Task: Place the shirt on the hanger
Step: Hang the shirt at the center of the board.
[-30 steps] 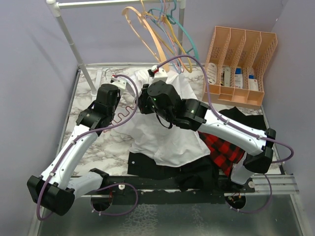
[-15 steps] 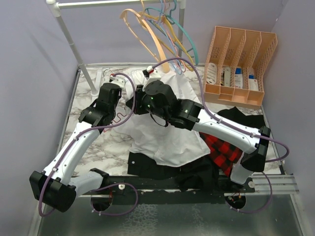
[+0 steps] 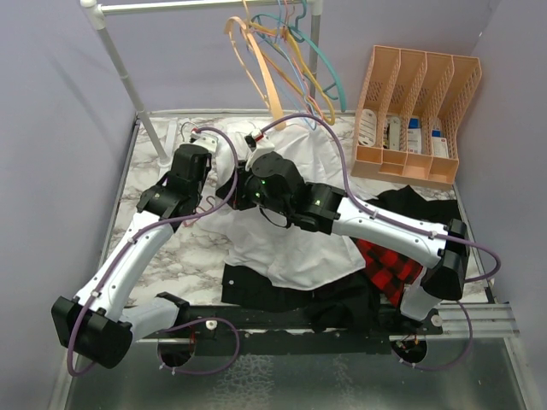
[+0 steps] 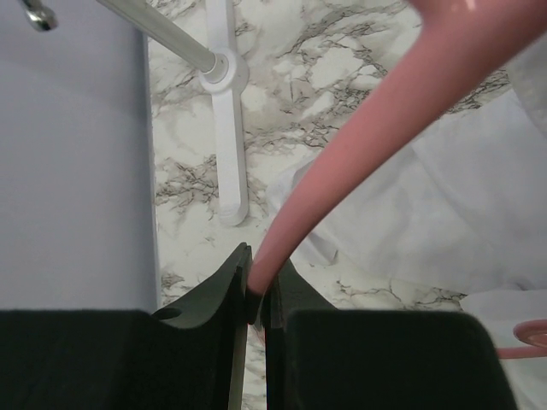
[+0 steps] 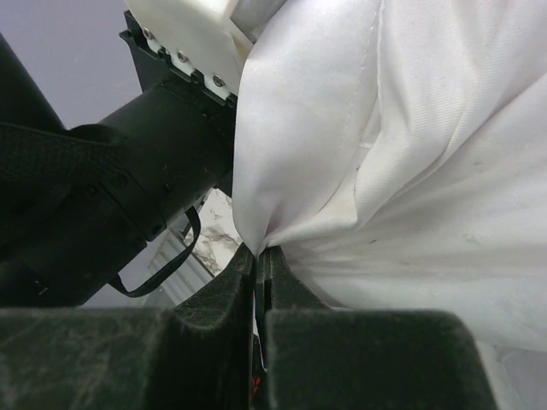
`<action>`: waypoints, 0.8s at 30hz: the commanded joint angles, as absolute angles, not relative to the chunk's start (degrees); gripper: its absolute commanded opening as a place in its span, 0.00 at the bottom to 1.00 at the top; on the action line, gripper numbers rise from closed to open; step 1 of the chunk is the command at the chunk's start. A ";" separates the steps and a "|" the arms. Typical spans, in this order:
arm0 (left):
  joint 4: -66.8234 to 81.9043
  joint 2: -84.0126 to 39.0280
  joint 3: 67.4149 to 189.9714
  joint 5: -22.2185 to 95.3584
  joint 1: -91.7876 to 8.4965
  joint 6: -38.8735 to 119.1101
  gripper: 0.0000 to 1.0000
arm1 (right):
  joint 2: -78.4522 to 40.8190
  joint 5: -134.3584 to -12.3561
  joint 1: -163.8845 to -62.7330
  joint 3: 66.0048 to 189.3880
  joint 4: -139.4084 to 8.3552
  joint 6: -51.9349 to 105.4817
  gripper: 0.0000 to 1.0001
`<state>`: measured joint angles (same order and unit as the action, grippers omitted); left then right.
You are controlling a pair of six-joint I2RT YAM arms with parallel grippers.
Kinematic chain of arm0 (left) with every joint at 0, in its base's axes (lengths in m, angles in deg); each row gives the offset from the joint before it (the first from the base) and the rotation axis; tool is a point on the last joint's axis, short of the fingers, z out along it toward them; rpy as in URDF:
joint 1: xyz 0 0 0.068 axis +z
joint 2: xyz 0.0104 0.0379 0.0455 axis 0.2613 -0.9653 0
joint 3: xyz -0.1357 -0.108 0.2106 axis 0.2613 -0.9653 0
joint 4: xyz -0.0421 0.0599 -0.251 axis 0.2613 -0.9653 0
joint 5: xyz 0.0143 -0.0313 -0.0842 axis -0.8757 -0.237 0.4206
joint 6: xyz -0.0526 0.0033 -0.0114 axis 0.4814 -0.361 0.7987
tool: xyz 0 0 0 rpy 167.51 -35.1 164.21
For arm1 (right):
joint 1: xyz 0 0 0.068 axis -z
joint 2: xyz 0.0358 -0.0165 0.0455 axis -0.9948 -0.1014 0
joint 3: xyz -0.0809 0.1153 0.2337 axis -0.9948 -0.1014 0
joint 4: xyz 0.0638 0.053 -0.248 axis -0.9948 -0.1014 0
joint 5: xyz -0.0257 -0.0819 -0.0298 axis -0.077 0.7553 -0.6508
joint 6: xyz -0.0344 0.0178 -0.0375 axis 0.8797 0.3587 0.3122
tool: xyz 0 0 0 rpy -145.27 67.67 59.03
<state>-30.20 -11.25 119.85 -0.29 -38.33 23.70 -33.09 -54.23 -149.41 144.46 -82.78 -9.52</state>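
The white shirt (image 3: 291, 243) lies spread over the middle of the marble table, its upper part bunched under my two wrists. In the right wrist view my right gripper (image 5: 256, 254) is shut on a pinched fold of the shirt (image 5: 410, 154), right beside the left arm's black wrist. The pink hanger (image 4: 385, 111) shows in the left wrist view. One end of it is clamped in my left gripper (image 4: 259, 266), and the arm rises up and to the right over the shirt (image 4: 461, 213). In the top view most of the hanger is hidden under the arms and fabric.
A white rail with several hangers (image 3: 282, 51) stands at the back; its foot (image 4: 224, 128) rests on the marble close to my left gripper. A peach organizer (image 3: 419, 111) sits back right. A red plaid shirt (image 3: 389, 260) and a black garment (image 3: 282, 290) lie near the front.
My right arm has swung left with the shirt fold, closing in on the left wrist. The left arm has shifted a little. The hangers on the rail have swung.
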 commanded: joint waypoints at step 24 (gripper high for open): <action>-2.25 0.60 102.99 5.21 -38.52 9.50 0.00 | -13.33 -66.72 -152.07 144.85 -98.67 21.04 0.85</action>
<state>-8.28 -1.85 105.30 5.46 -40.25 9.93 -20.91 -64.48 -152.50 139.35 -92.68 11.63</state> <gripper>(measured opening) 0.108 0.837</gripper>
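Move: The right fingers already pinch the white shirt's edge; the pink hanger's shoulder, gripped by the left hand, lies about 7 cm ahead and 6 cm left of them, roughly level. The shirt's body centres some 2 cm back, 14 cm right and 15 cm lower; the black cloth is about 22 cm back, 15 cm right and 27 cm below. From the left hand, the pinched shirt edge is about 7 cm back and 6 cm right, roughly level. Right fingers open wide, free the shirt edge and draw back about 7 cm, right 5; left keeps the hanger. ##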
